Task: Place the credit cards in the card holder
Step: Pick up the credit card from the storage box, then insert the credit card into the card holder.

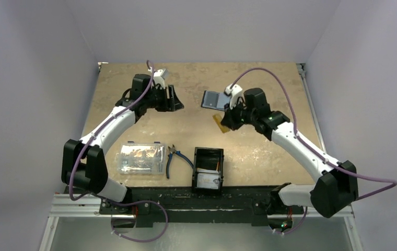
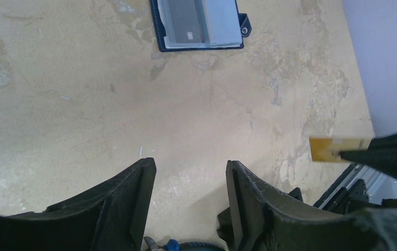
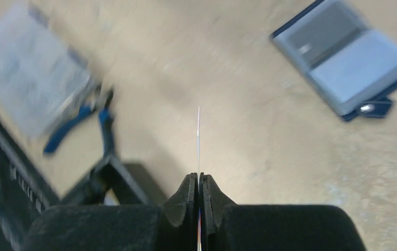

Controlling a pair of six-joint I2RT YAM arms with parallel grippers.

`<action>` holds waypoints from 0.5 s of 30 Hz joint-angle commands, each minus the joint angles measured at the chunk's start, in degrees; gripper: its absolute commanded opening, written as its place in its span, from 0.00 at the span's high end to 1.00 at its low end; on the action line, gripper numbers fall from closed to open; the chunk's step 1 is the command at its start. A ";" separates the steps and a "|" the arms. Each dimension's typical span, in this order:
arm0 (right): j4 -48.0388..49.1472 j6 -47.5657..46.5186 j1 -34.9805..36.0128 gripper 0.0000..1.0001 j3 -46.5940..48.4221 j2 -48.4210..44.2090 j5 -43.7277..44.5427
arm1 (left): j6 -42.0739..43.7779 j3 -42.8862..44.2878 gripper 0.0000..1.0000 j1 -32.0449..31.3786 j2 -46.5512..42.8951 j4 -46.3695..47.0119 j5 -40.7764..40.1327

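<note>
The navy card holder [image 1: 213,99] lies open on the table at the back centre, with pale cards showing on its inner faces [image 2: 199,23]. My right gripper [image 1: 224,121] hangs just in front of it, shut on an orange-yellow credit card [image 1: 219,124]. The right wrist view shows that card edge-on as a thin line [image 3: 198,136] between the pinched fingers [image 3: 188,191], and the card holder [image 3: 342,57] to the upper right. Left of the holder, my left gripper [image 1: 176,99] stands open over bare table with nothing between its jaws [image 2: 190,170]. The yellow card [image 2: 329,149] shows at its right.
A black open-topped tray [image 1: 208,157] with a white card [image 1: 207,180] in it stands at the near centre. Blue-handled pliers [image 1: 176,157] lie to its left, then a clear plastic box [image 1: 140,158]. Grey walls close the table's left, back and right sides.
</note>
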 commanded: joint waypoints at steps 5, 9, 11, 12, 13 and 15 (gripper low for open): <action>34.52 40.40 -13.55 1.00 2.07 10.21 7.32 | -18.86 -2.25 0.43 0.09 6.24 24.78 4.53; 42.05 47.57 -15.32 1.00 7.58 21.20 5.04 | -24.81 0.14 0.43 -3.16 13.34 36.79 2.28; 46.65 51.13 -16.32 1.00 8.57 25.70 3.31 | -24.05 3.42 0.44 -4.99 17.84 38.00 0.42; 48.56 52.56 -16.88 1.00 8.76 27.39 3.11 | -24.29 5.14 0.44 -5.59 20.30 39.04 0.42; 49.95 53.24 -17.37 1.00 9.23 29.61 2.94 | -25.03 6.44 0.44 -5.98 22.55 40.90 0.94; 50.71 52.84 -17.98 1.00 11.06 32.59 2.72 | -26.64 9.49 0.48 -6.54 27.35 44.64 2.22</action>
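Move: The right hand, already pinching the gold credit card, has the open card holder roughly 27 cm straight ahead and 17 cm below. The storage box it came from is some 11 cm back and 6 cm to its left, about 14 cm lower. From the half-open, empty left hand the card holder lies about 18 cm ahead, 16 cm right and 18 cm down; the pliers are some 12 cm behind that hand, below it. Swiftly forward, about 21 cm and a touch to the right, the right hand carries the pinched card through the air towards the card holder, rising slightly, then sinking, while it swings some 40 degrees clockwise and its left side rolls up. The left hand closes in on the holder too, some 11 cm forward and right, dipping late, wrist rolling, fingers still half open. ##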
